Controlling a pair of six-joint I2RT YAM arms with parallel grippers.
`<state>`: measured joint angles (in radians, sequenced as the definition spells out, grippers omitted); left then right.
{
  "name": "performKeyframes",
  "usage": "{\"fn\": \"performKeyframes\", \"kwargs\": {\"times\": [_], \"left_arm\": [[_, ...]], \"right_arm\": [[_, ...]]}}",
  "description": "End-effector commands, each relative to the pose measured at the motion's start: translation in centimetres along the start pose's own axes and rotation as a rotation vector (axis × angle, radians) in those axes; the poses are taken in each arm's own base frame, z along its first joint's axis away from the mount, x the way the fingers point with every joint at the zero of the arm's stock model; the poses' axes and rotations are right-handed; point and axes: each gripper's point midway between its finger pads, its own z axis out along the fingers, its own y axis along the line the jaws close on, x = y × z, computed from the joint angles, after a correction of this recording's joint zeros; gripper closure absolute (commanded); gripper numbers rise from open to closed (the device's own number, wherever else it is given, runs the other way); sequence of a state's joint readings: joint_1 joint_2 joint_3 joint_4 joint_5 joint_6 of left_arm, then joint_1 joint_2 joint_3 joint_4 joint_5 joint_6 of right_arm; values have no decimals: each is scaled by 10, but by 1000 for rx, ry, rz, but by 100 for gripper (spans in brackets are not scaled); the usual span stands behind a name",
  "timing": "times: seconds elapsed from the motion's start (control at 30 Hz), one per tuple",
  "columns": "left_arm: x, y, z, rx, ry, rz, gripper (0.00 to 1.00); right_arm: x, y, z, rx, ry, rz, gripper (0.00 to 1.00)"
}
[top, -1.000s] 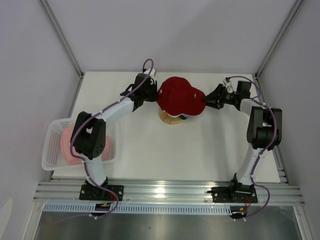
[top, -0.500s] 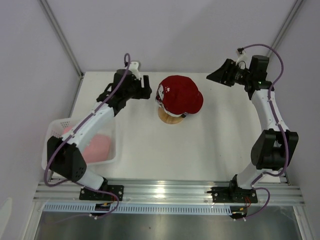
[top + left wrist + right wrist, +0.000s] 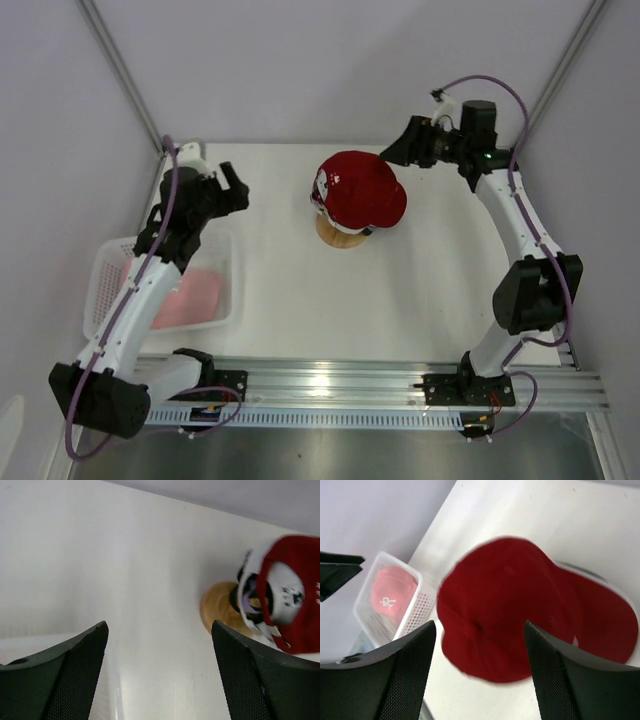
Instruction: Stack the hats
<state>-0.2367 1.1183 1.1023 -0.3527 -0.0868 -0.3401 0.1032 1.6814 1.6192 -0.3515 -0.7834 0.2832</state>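
Note:
The red hat sits on top of the stack on the round wooden stand. A white hat's edge shows under it. In the left wrist view the red hat and the white one hang over the stand. A pink hat lies in the basket. My left gripper is open and empty, well left of the stack, its fingers wide over bare table. My right gripper hovers open just behind and to the right of the stack, looking down on the red hat.
A white mesh basket stands at the table's left front edge; it also shows in the right wrist view, where the basket holds the pink hat. Grey walls close in on three sides.
Both grippers opened and let go of the red hat, which stays on the stack. The left arm swung left toward the basket. The right arm rose and moved back a little, staying near the stack.

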Motion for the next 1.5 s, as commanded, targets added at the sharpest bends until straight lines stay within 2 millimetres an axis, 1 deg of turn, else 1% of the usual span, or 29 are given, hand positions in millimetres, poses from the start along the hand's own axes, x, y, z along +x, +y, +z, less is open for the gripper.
{"fn": "performKeyframes", "kwargs": {"times": [0.0,0.03,0.07,0.1,0.13,0.17,0.23,0.27,0.3,0.37,0.4,0.47,0.5,0.57,0.6,0.63,0.7,0.77,0.8,0.87,0.9,0.93,1.03,1.13,1.27,1.3,1.37,1.4,1.47], "left_arm": [[4,44,-30,-132,-63,-180,13],[10,55,-33,-154,-64,-208,14],[9,57,-38,-156,-82,-221,14],[15,61,-40,-164,-79,-224,14],[13,62,-46,-165,-97,-222,14],[17,63,-47,-169,-85,-220,14],[21,58,-46,-136,-65,-203,14],[19,50,-43,-85,-65,-192,14],[23,27,-42,44,-28,-175,16],[22,4,-32,170,-11,-175,21],[24,-13,-32,247,16,-183,23],[28,-24,-18,273,55,-172,25],[17,-31,-15,274,40,-151,25],[22,-48,-5,301,77,-130,25],[33,-51,10,297,120,-135,25],[20,-67,12,343,102,-128,25],[27,-83,33,367,143,-129,27],[16,-102,43,411,146,-123,29],[31,-104,59,402,195,-124,29],[23,-118,70,411,194,-117,31],[34,-120,83,403,227,-115,33],[27,-124,87,402,218,-115,34],[43,-123,107,362,264,-109,37],[53,-126,115,365,297,-103,44],[55,-137,117,397,293,-93,45],[55,-138,118,395,291,-87,45],[68,-134,124,353,326,-62,45],[61,-137,126,349,313,-53,46],[69,-137,131,329,329,-31,48]], "right_arm": [[-21,30,35,51,-4,-194,26],[-14,30,42,78,32,-192,26],[-5,28,59,89,66,-201,26],[-16,28,63,123,43,-218,27],[-11,26,67,141,63,-218,28],[-1,25,79,147,93,-225,28],[6,18,86,207,115,-266,29],[9,14,89,236,127,-279,29],[17,7,94,284,153,-301,29],[23,0,99,329,176,-322,29],[33,-3,104,342,207,-320,29],[37,-5,108,364,220,-325,30],[47,-8,113,375,256,-352,31],[48,-9,117,399,264,-386,32],[52,-9,119,410,277,-395,32],[59,-9,126,414,295,-406,32],[59,-9,128,435,299,-430,32],[63,-6,135,440,308,-450,32],[63,-6,135,446,312,-453,32],[66,-5,139,446,319,-462,32],[65,-2,140,442,315,-463,32],[65,0,141,437,315,-465,32],[63,1,142,439,306,-465,31],[58,4,142,437,291,-462,30],[55,7,141,430,280,-461,28],[55,7,142,430,277,-457,28],[55,8,142,424,278,-453,28],[56,8,142,422,281,-450,28],[57,8,142,418,285,-442,28]]}}
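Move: The red hat on top of the stack sits about 28 cm to the left hand's right, 6 cm farther out and 11 cm lower. For the right hand it is roughly 9 cm to the left, 2 cm nearer the base and 13 cm down. The wooden stand's foot is on the table some 25 cm right of the left hand and 4 cm ahead; the white basket lies about 19 cm to that hand's left and 13 cm back. Left across the stack's far side goes the open right hand, some 12 cm with 5 cm forward and 6 cm down after a slight rise, rolling about 35 degrees so its fingers point more downward, then holding by the red crown. The left hand first draws back and left, reverses rightward, forward and down to the hats' left edge, turning clockwise, dipping its fingers and narrowing them partway; contact is unclear. ##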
